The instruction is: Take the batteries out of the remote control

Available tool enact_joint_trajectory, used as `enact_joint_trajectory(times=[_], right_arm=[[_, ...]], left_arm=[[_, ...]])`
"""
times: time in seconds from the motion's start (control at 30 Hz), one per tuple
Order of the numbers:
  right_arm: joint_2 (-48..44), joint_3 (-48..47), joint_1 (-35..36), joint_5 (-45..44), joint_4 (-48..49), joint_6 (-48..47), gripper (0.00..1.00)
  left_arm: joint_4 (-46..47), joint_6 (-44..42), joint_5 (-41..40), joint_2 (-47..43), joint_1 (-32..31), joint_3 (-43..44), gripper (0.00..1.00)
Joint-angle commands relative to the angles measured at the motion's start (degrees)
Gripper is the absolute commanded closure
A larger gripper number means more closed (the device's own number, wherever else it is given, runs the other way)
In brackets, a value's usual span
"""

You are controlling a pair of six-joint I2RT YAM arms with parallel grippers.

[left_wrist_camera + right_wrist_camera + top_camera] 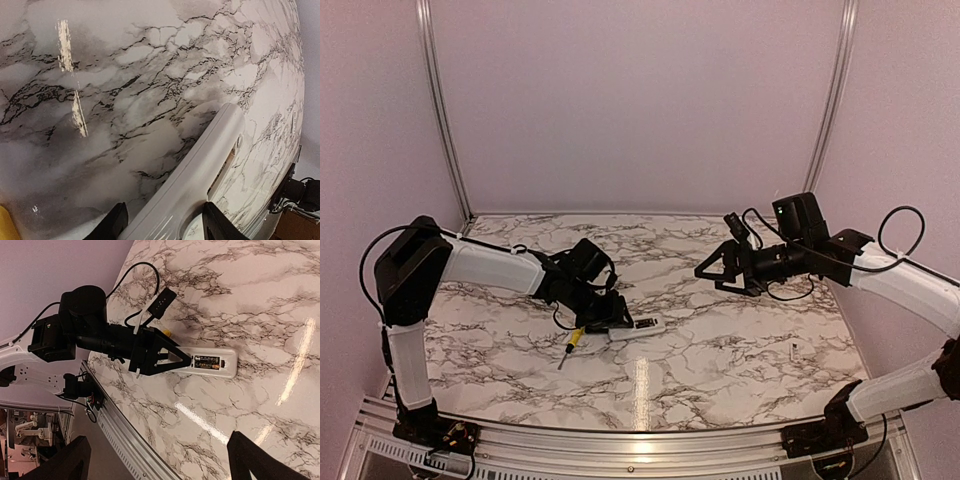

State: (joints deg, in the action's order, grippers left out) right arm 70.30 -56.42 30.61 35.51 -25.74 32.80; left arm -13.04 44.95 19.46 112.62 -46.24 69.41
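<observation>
The white remote control (638, 328) lies flat on the marble table, left of centre. Its open compartment faces up, and the right wrist view shows two dark batteries (207, 361) side by side in the remote control (222, 371). My left gripper (620, 322) is low at its left end. In the left wrist view the remote control (200, 170) runs out between the two black fingers (115, 222), which stand apart on either side of it, with a slim gap on the left. My right gripper (705, 270) hovers open and empty above the table, right of centre.
A yellow-handled screwdriver (574, 340) lies just left of the remote, beside the left gripper. A small pale battery cover sits on the table at the right. The metal front rail (130, 435) borders the near edge, and pink walls close the back and sides.
</observation>
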Motion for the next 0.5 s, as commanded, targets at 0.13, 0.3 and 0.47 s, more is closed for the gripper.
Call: enact_joint_trajectory(times=[0.13, 0.3, 0.47], right_arm=[[-1.11, -2.0, -0.29, -0.41, -2.38, -1.32, 0.06], [-2.45, -1.09, -0.29, -0.61, -2.48, -0.94, 0.06], [-3.24, -0.53, -0.29, -0.7, -2.48, -0.82, 0.06]], left_arm=[[-10.26, -4.73, -7.23, -1.56, 0.04, 3.64, 0.43], [-12.78, -6.0, -9.08, -1.87, 0.02, 5.29, 0.33], [-13.95, -6.36, -10.88, -3.09, 0.01, 5.72, 0.21]])
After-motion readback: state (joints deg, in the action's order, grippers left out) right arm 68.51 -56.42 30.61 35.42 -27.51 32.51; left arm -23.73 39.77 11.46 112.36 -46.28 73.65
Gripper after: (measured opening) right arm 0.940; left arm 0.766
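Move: Just to the right of the left hand, its middle about 3 cm off, 1 cm back and 2 cm below, is the remote control, with the spread fingers still around its left half. Its open battery bay lies some 6 cm to the left hand's right, 2 cm below. The yellow screwdriver is about 11 cm to the left, 5 cm back and 3 cm lower. From the right hand the remote lies about 13 cm left, 3 cm ahead and 20 cm below. Backing off along the remote, the left hand slides about 2.5 cm left towards the screwdriver, drifting 1 cm forward at nearly the same height. The wrist tips some 10 degrees so the fingers point more steeply down, while they spread from half open to about three quarters, coming free of the casing. ##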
